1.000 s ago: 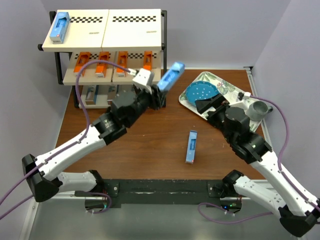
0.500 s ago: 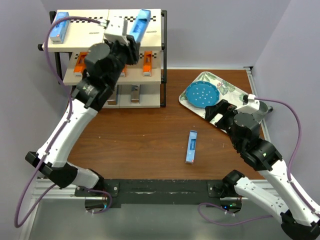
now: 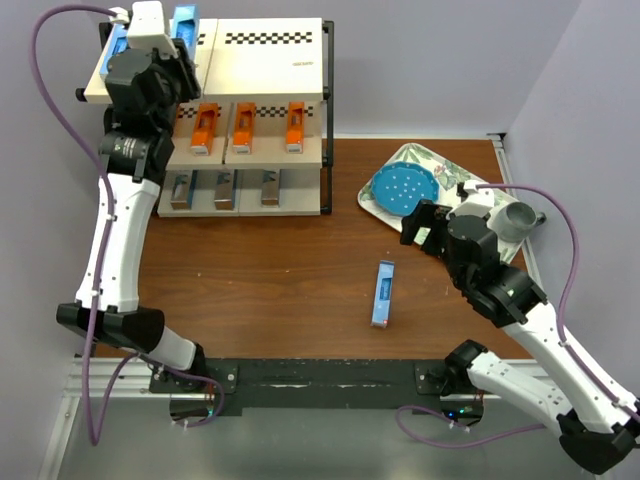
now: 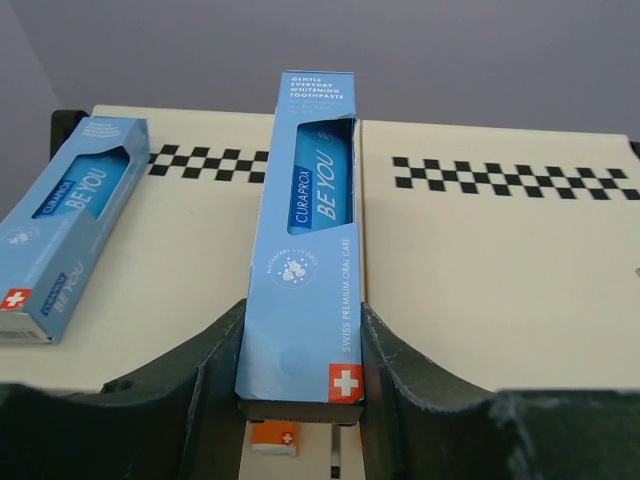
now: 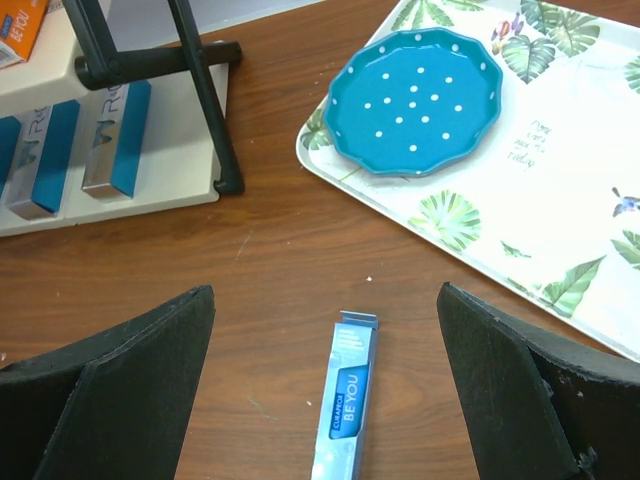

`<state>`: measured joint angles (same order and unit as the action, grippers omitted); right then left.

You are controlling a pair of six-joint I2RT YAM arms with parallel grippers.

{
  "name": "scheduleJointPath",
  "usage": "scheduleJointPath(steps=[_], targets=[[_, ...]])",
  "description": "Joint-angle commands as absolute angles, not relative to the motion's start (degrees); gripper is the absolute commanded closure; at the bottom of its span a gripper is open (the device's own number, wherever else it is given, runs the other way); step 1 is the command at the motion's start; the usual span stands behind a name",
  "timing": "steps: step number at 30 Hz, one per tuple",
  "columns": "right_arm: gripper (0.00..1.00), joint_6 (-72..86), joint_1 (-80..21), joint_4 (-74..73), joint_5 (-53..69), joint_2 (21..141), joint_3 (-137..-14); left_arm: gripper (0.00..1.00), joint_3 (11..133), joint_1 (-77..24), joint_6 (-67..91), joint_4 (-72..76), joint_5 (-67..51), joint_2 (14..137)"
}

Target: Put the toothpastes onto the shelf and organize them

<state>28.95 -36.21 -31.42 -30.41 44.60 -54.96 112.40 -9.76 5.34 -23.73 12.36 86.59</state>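
Observation:
My left gripper is shut on a light blue toothpaste carton and holds it lengthwise just over the shelf's top board. Another light blue carton lies on that board to its left. Four orange cartons sit on the middle tier, and three silver-grey ones on the bottom tier. One more light blue carton lies flat on the table. My right gripper hovers open above it, nothing between its fingers.
A floral tray at the right rear carries a blue dotted plate. A grey cup stands behind my right arm. The shelf's black post stands near the right gripper's left side.
The left arm has swung from beside the shelf up and left to the top board, carrying the blue carton. The right arm has shifted slightly and turned at the wrist.

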Motion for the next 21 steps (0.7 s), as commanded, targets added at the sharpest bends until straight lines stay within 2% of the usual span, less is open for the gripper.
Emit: scheduleJointPath(steps=[1, 10, 21], targets=[[0.02, 27.51, -35.95, -27.51, -29.45, 45.00, -54.67, 0.86, 115.14, -5.29, 5.54, -23.03, 8.53, 87.01], [0.02, 23.99, -35.95, -28.21, -30.32, 46.41, -55.81, 0.82, 118.74, 1.48, 7.12, -24.61, 0.27, 92.55], [0.02, 24.00, -35.95, -28.21, -30.06, 47.28, -55.81, 0.77, 121.11, 2.37, 7.65, -27.07, -5.36, 94.48]])
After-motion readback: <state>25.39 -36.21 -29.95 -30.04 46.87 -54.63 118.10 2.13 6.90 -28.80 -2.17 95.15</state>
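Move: The left hand already holds a blue toothpaste. Its open spot on the top shelf's left board lies about 9 cm ahead, 5 cm left and 7 cm below, with the blue toothpaste already on that shelf some 10 cm ahead, 16 cm left and 6 cm below. The seam between the two boards is 10 cm ahead, 1 cm right and 8 cm down. From the right hand the open spot is roughly 30 cm ahead, 46 cm left and 15 cm up. Still pinching the blue toothpaste near its rear end, the left hand carries it about 5 cm left, off the seam and towards the blue toothpaste already on the top shelf, while also reaching some 4 cm forward and sinking as much over the left board. The wrist gradually tips the toothpaste's far end down by a little under 10 degrees, and the leftward travel dies out as the fingers keep their grip and the hand comes to a stop low over the board. ##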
